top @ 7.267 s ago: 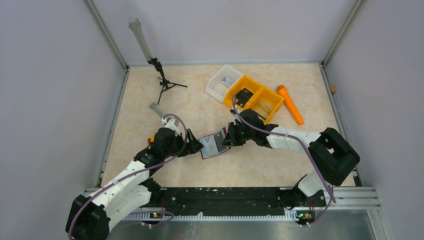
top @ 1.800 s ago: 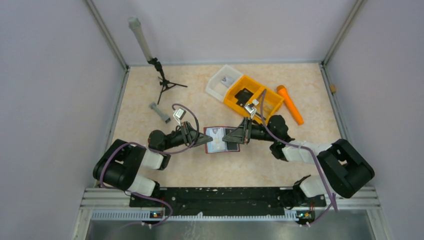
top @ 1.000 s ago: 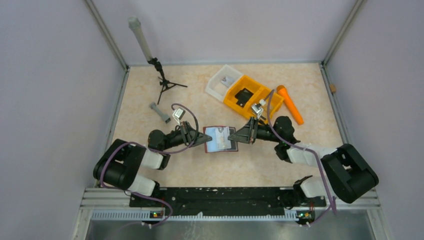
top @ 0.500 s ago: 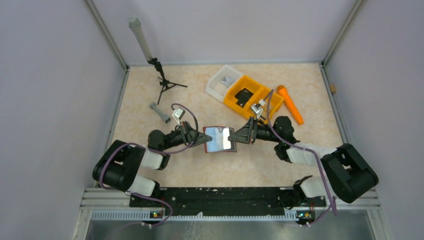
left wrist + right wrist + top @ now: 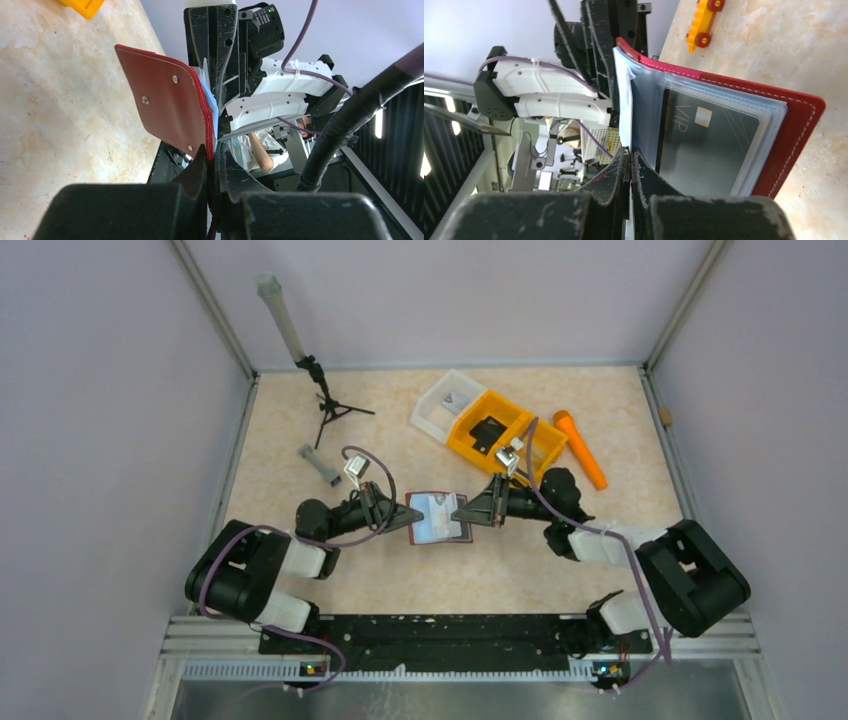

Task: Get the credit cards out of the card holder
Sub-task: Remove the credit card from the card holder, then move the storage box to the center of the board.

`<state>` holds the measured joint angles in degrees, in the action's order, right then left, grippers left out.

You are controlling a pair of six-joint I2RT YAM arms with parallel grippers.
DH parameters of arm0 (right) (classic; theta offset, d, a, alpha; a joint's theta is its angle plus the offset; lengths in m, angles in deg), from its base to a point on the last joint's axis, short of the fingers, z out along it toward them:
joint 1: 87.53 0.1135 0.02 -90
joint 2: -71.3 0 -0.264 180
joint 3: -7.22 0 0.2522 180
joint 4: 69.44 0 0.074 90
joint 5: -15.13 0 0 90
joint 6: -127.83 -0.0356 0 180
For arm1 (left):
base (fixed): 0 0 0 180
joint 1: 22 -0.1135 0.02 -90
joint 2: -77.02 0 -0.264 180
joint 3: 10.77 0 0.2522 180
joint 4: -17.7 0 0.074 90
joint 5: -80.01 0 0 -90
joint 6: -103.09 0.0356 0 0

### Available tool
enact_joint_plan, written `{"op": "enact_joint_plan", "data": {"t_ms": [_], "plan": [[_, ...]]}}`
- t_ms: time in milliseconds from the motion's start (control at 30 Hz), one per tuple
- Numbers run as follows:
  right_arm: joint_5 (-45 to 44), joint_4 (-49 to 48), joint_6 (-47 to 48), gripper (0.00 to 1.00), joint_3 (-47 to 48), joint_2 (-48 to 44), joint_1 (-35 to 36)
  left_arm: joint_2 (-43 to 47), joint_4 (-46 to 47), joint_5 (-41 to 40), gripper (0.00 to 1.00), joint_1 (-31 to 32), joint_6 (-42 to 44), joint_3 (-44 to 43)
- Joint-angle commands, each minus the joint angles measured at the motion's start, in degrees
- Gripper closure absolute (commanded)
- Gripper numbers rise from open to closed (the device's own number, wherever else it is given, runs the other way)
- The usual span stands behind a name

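The dark red card holder (image 5: 438, 519) is held up off the table between both arms, open, with its pale clear sleeves showing. My left gripper (image 5: 409, 517) is shut on its left red edge (image 5: 209, 125), the cover (image 5: 167, 102) spreading away from the jaws. My right gripper (image 5: 459, 514) is shut on the edge of a pale clear sleeve (image 5: 624, 105) at the holder's right side. One grey credit card (image 5: 706, 145) marked VIP sits inside a sleeve against the red cover (image 5: 796, 127). Other cards are hidden.
An orange two-compartment tray (image 5: 520, 445) with a small black block (image 5: 488, 432) and a white tray (image 5: 440, 410) stand at the back. An orange toy microphone (image 5: 581, 448) lies right of them. A small tripod (image 5: 327, 405) and a grey bolt-like piece (image 5: 320, 464) are at the back left.
My right gripper opened briefly, shifted slightly left and shut again on a sleeve edge. A pale sleeve flipped over in the holder. The left gripper shut on the holder and moved up with it.
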<state>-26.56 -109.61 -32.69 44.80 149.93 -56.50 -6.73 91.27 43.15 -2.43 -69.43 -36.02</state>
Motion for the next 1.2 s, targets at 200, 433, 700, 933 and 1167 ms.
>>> {"op": "enact_joint_plan", "data": {"t_ms": [200,433,700,933,1167], "plan": [[-0.7,25.5,18.1,1.00,5.1,-6.3,-7.0,1.1,4.3,5.0,1.00,-8.2,0.1,0.7],[-7.9,49.5,36.6,1.00,16.9,-3.6,-10.2,5.3,-8.4,5.5,1.00,-9.9,6.8,1.1],[-21.4,72.1,51.8,1.00,46.7,9.8,-10.2,17.0,-41.2,2.2,1.00,-9.9,24.7,-2.5],[-27.5,86.1,63.0,1.00,75.0,28.0,-9.9,26.0,-64.7,-1.8,1.00,-9.9,36.5,-7.4],[-40.6,97.3,70.1,1.00,99.1,42.2,-7.6,26.3,-66.9,-3.0,1.00,-9.9,38.0,-7.9]]}}
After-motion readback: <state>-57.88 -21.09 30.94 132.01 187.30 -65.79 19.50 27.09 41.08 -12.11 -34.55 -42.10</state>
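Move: The right fingers, shut on a card at the open card holder, have the white tray roughly 29 cm straight ahead and 13 cm lower. The yellow box joins the tray, its middle about 20 cm ahead and 15 cm to the right of this hand, equally low. The card holder's middle is about 4 cm to the left and 1 cm nearer the base. From the left hand, gripping the holder's left edge, the holder's middle is some 4 cm right and the tray about 30 cm ahead and 7 cm right. The right hand keeps its pinch on the card and draws it away from the holder, about 5 cm to the right and 4 cm down, while the left keeps hold of the holder and draws back some 5 cm left, easing forward, then sinking and rolling about 20 degrees. The right hand then swings forward to the tray's right side, some 29 cm in all, regaining its height while its fingers turn from level-left to about 40 degrees down, forward and left. ##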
